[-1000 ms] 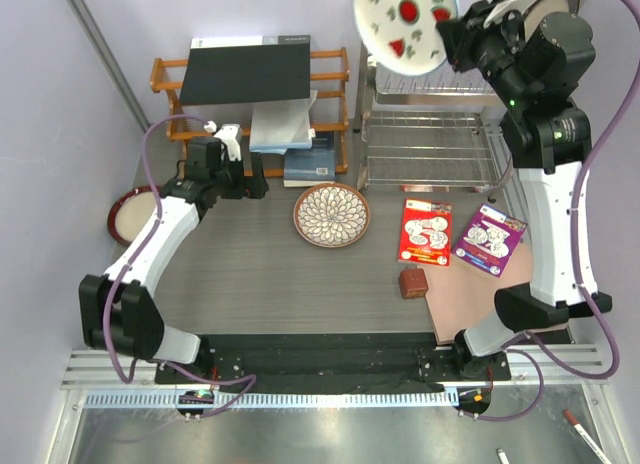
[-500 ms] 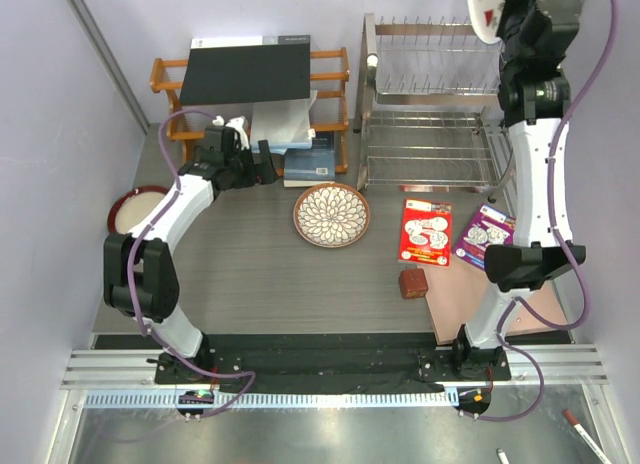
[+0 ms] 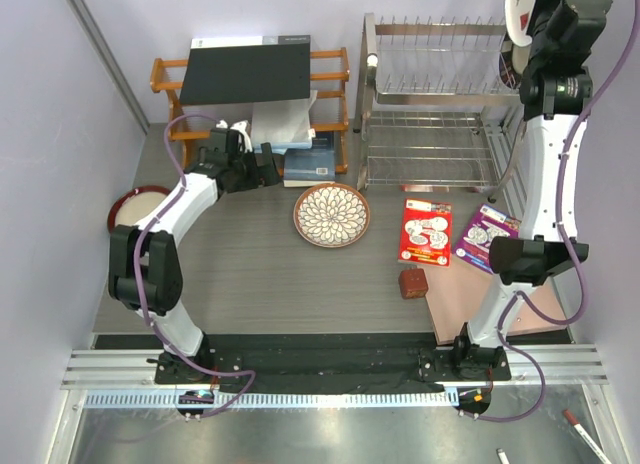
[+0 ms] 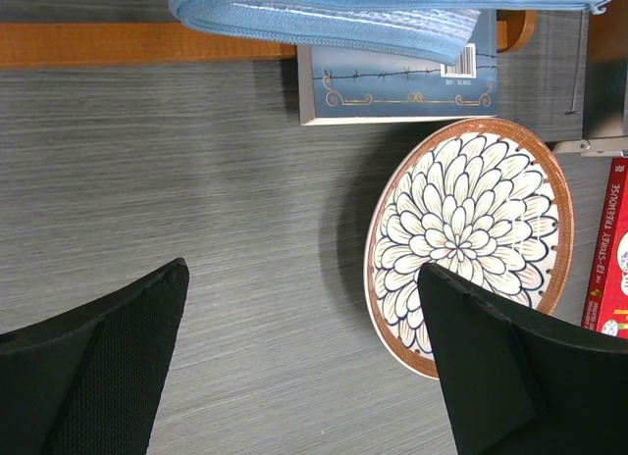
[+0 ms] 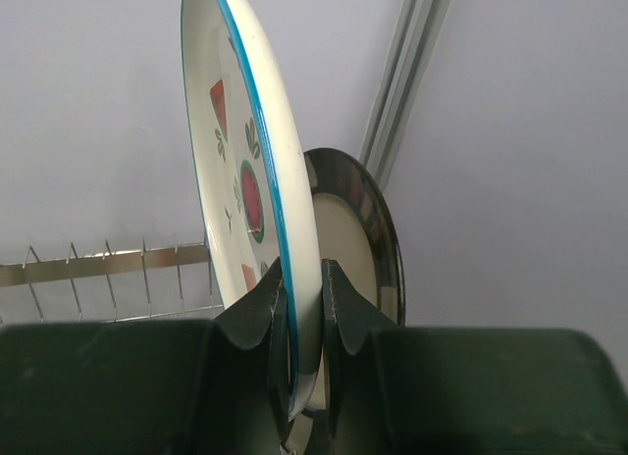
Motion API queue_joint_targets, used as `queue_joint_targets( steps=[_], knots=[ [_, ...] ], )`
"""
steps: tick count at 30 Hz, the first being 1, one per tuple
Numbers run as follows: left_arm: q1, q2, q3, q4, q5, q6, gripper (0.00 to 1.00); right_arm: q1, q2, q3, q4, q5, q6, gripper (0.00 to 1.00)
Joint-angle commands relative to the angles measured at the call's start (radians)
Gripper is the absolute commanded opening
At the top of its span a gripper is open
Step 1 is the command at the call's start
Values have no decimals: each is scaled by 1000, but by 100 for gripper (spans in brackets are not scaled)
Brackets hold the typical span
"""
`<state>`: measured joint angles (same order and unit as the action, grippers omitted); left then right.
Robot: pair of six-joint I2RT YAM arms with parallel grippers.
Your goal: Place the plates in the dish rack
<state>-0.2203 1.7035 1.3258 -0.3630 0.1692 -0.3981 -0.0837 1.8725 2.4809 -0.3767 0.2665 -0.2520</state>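
My right gripper (image 5: 302,278) is shut on the lower rim of the white watermelon plate (image 5: 245,180), held upright and edge-on. It hangs high over the right end of the dish rack (image 3: 430,104), where the gripper (image 3: 533,19) and plate (image 3: 517,9) also show from above. A dark brown-rimmed plate (image 5: 368,229) with a beige centre stands just behind it. My left gripper (image 4: 301,269) is open low over the table, its right finger overlapping the brown petal-pattern plate (image 4: 471,210), which lies flat mid-table (image 3: 331,214). A maroon-rimmed cream plate (image 3: 135,206) lies at the far left.
The orange wooden shelf (image 3: 330,69) with a black board, blue cloth and a book (image 4: 402,77) stands at the back left. A red book (image 3: 425,231), a purple book (image 3: 489,238), a small brown cube (image 3: 412,282) and a pinkish mat (image 3: 465,304) lie front right.
My right arm swung the watermelon plate from over the rack's left end, face to camera, to edge-on at the right end. My left gripper shifted right toward the petal plate.
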Motion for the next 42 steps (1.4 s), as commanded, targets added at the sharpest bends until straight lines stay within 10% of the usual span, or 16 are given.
queue_joint_targets(
  steps=[1, 42],
  knots=[
    [-4, 16, 39, 44, 7, -2, 99, 7, -18, 42, 162, -39, 10, 1],
    [-14, 31, 0, 56, 4, 24, 100, 10, -102, -246, 179, 94, -3, 1]
  ],
)
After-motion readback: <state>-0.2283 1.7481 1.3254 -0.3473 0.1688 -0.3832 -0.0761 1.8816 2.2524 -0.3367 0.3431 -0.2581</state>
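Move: The rack slot for the watermelon plate, already pinched in the right hand, lies about 10 cm ahead of that hand, 2 cm to its right and 18 cm below. The black-rimmed plate stands just right of the slot, its middle some 11 cm ahead of the hand, 6 cm right and 8 cm down. The middle of the wire top tier is about 10 cm ahead, 10 cm left and 17 cm below. From the left hand the slot is roughly 16 cm ahead, 52 cm right and 24 cm up. The watermelon plate, still upright and pinched by its near edge, is lowered by the right hand about 9 cm towards the top tier, to the left of the black-rimmed plate. Early on the hand also reaches some 3 cm forward; it nearly halts midway, then sinks on while the fingers tip down about 10 degrees and keep their hold. ##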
